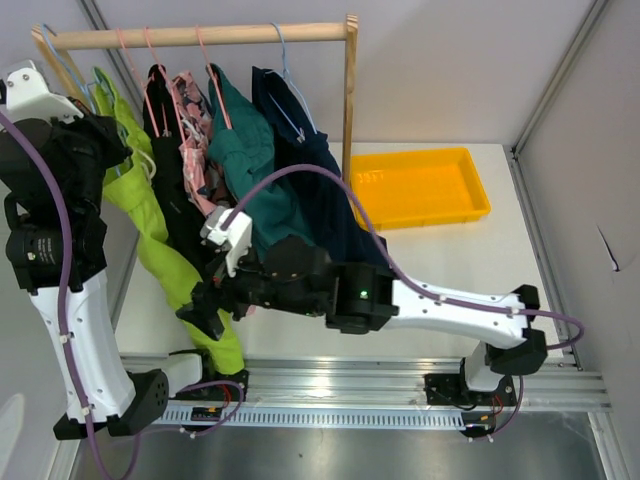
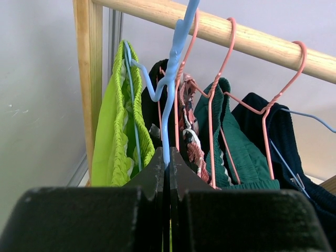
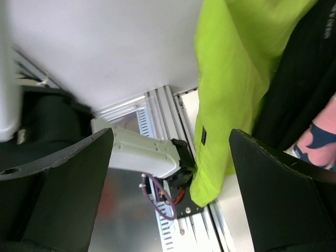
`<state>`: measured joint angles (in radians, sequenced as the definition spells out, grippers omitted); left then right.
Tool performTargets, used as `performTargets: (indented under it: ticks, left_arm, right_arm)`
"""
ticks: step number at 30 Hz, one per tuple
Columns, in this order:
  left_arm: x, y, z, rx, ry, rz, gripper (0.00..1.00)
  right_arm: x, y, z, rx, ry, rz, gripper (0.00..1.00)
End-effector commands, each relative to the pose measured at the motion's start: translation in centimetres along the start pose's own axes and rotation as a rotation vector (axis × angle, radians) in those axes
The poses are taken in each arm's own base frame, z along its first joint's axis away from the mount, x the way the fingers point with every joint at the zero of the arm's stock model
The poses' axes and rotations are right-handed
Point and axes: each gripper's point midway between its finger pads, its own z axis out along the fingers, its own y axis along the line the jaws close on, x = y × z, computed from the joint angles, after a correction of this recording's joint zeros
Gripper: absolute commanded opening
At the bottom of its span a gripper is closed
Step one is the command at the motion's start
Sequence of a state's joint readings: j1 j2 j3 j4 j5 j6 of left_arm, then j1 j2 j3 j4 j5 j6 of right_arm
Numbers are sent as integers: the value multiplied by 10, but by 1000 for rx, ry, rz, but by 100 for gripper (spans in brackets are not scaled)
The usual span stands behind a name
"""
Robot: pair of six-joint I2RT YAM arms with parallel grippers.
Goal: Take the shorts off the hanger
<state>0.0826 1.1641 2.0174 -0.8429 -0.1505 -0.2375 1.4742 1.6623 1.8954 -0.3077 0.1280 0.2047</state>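
Lime green shorts hang leftmost on the wooden rail, carried by a light blue hanger. My left gripper is raised at the rack's left end and is shut on this hanger's shoulder wire, below the twisted neck. The shorts' gathered waistband drapes over the hanger wire to the left of the grip. My right gripper is low, at the bottom of the lime leg, with its jaws wide open. In the right wrist view, the leg's hem hangs in the gap, close to the right finger, not pinched.
Black, pink patterned, teal and navy shorts crowd the rail on pink and blue hangers. The rack's right post stands by a yellow tray. The left arm's base sits under the right gripper.
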Motion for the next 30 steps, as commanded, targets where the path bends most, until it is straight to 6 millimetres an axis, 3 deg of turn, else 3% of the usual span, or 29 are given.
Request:
performTargets:
  ticks: [1,4,6,7,8,10,12,13,14,15,20,21,22,23,24,26,27,28,30]
  left_arm:
    - [-32,-12,-14,63,-116,-47,0]
    - [-33,-14,-22,78,-123,-52,0]
    - [-30,-14,-24,82,-119,-57,0]
    - [-30,-15,-28,92,-121,-59,0]
    - [-31,-16,-30,99,-124,-62,0]
    - [-28,-17,-32,107,-117,-67,0]
    - [-29,-17,-34,109,-122,-72,0]
    - [-29,-16,-36,105,-125,-71,0]
    - [-30,-15,-35,99,-127,-70,0]
    - [-29,-15,-35,95,-123,-70,0]
    - [-31,-17,-36,108,-127,-75,0]
    - [-32,-18,-35,109,-127,-74,0]
    - [-33,-18,-35,109,-132,-75,0]
    - [-34,-17,-35,102,-132,-72,0]
    - [-35,-16,-36,102,-135,-71,0]
    - [-34,-12,-34,75,-135,-62,0]
    - [-37,-9,-34,60,-143,-59,0]
    - [-37,-6,-32,41,-145,-55,0]
    - [-39,-8,-31,47,-146,-55,0]
  right_arm:
    - [-29,-4,22,46,-128,0,99]
    - [-34,-7,36,64,-147,-3,99]
    - [-24,-13,52,83,-135,-6,99]
    - [-32,-14,54,85,-154,-2,99]
    - [-21,-16,65,89,-136,-3,99]
    - [-27,-17,72,91,-154,4,99]
    - [-19,-22,83,113,-146,11,93]
    - [-16,-21,87,117,-145,18,66]
    - [-13,-21,88,117,-141,18,50]
    - [-10,-21,88,122,-138,23,3]
    - [24,-13,82,145,-73,22,0]
    - [55,-17,81,163,-12,12,0]
    - [50,-12,68,163,-35,30,0]
    - [96,-8,62,172,42,7,0]
    - [77,5,53,160,-10,26,0]
    - [110,5,32,208,22,20,0]
    - [123,21,22,197,39,16,0]
    - [141,22,13,212,73,21,0]
    - [158,31,3,233,98,23,0]
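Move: I still hold the blue hanger in my left hand, with the lime shorts hanging from it. The fold of the lime shorts that my open right hand is going for lies about 9 cm to its left, 4 cm ahead and 5 cm lower. The black shorts are some 16 cm ahead of my right hand and 6 cm left; the pink patterned shorts are about 18 cm ahead, level sideways. From my left hand, that lime fold is roughly 14 cm back, 2 cm right and 15 cm down. I reach my right hand left about 8 cm, a little forward and down, until the lime cloth is between its fingers, and pinch them shut on it. Then I haul it down, back and to the right, about 6 cm each way. My left hand keeps its grip on the hanger, draws back some 3 cm, then dips 4 cm with its fingers tipping down. ##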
